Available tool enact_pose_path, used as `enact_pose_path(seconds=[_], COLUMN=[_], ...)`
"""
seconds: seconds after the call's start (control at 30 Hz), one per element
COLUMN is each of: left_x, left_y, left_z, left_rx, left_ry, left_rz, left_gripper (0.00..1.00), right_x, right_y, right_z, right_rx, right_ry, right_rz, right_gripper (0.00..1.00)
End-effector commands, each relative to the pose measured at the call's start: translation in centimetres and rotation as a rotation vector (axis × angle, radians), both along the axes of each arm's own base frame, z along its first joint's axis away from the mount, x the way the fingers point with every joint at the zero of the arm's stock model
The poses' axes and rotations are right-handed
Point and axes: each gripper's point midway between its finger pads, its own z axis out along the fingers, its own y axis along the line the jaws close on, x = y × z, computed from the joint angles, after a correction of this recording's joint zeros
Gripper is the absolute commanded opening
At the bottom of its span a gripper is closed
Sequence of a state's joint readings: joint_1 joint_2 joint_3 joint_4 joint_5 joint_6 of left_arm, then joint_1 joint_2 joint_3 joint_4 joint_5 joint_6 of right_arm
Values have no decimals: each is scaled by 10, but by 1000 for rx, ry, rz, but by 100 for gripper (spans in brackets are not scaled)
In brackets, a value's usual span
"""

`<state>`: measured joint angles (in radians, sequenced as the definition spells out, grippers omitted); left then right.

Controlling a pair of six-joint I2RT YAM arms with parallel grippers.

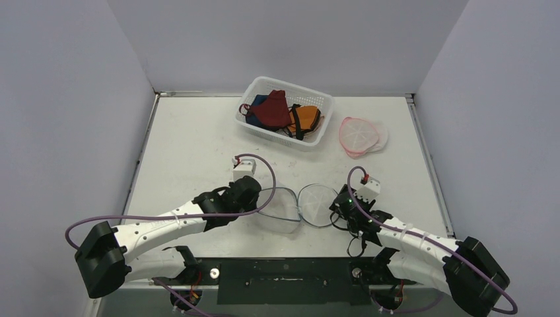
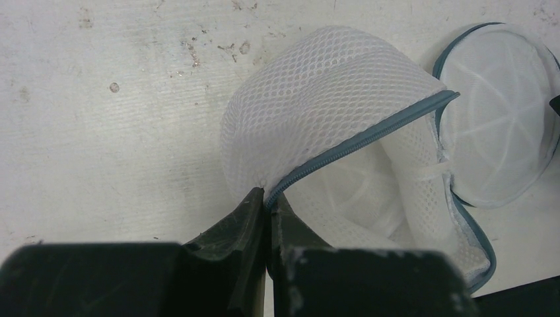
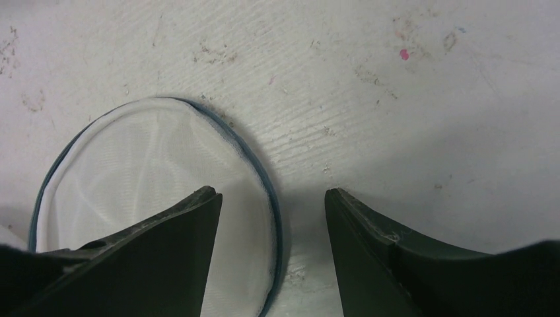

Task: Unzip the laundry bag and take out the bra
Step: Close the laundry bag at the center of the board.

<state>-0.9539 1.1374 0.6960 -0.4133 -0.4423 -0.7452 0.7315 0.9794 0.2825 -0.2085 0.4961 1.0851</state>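
Note:
The laundry bag (image 1: 282, 210) is white mesh with blue-grey zip trim and lies split open into two round halves near the table's front edge. My left gripper (image 2: 267, 197) is shut on the zipped rim (image 2: 370, 132) of the raised left half (image 2: 317, 86). The flat right half (image 3: 145, 158) lies under my right gripper (image 3: 271, 195), which is open. Its jaws stand either side of that half's blue rim (image 3: 267, 191) without touching it. In the top view the left gripper (image 1: 259, 198) and right gripper (image 1: 337, 206) flank the bag. No bra shows inside the bag.
A white basket (image 1: 277, 135) at the back centre holds red, orange and dark blue padded garments (image 1: 272, 109). A pink-trimmed mesh bag (image 1: 360, 135) lies to its right. Grey walls close in the table on three sides.

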Motion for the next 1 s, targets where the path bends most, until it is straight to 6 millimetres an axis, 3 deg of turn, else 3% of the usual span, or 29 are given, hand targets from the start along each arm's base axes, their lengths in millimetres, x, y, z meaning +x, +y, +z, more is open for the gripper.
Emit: enact_pose_path(seconds=[0.0,0.3,0.4,0.47,0.53,0.63,0.77,0.83,0.97], left_x=[10,12,12,12,12,10,10,11,14], left_y=[-9,-13,-15,-15,-16,-17,-23,-27,-40], left_z=[17,17,17,17,17,21,37,49,71], left_rx=[-27,-27,-30,-31,-36,-51,-115,-164,-254], left_ry=[-50,-48,-46,-44,-42,-43,-68,-91,-124], left_rz=[-5,-10,-13,-14,-15,-19,-29,-31,-48], left_gripper=[3,3,3,3,3,3,3,3,3], right_x=[15,5,1,1,3,13,31,40,42], right_y=[2,8,10,11,12,14,17,22,41], right_z=[6,-14,-20,-19,-10,24,106,158,211], right_rx=[-20,-34,-34,-28,-23,-28,-72,-89,-137], right_ry=[-28,48,72,75,57,-13,-177,-265,-323], right_rz=[15,80,96,103,104,115,162,196,332], right_gripper=[57,35,22,10,5,5,5,5,5])
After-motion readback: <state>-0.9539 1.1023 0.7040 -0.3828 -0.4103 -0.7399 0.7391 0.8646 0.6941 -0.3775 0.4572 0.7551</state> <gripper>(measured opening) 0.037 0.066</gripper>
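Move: The laundry bag lies open between the hands. The right half's middle is some 6 cm left and 1 cm back of the right hand, just below it; its outer rim already runs between the open fingertips. The left half is about 18 cm left of the right hand, the pink bag 21 cm ahead and 8 cm right, the basket 29 cm ahead and 17 cm left. The left hand already pinches the left half's rim; the right half's middle is roughly 18 cm to its right, 8 cm lower. Creeping about 1 cm forward and slightly down, the right hand shuts its fingers on the zip rim of the laundry bag's right half. It then swings up fast some 17 cm, drifting about 4 cm forward and 4 cm left, fingers tipping up towards level and turning a little counter-clockwise. The left hand keeps its pinch on the left half's rim, ending barely 2 cm higher. ##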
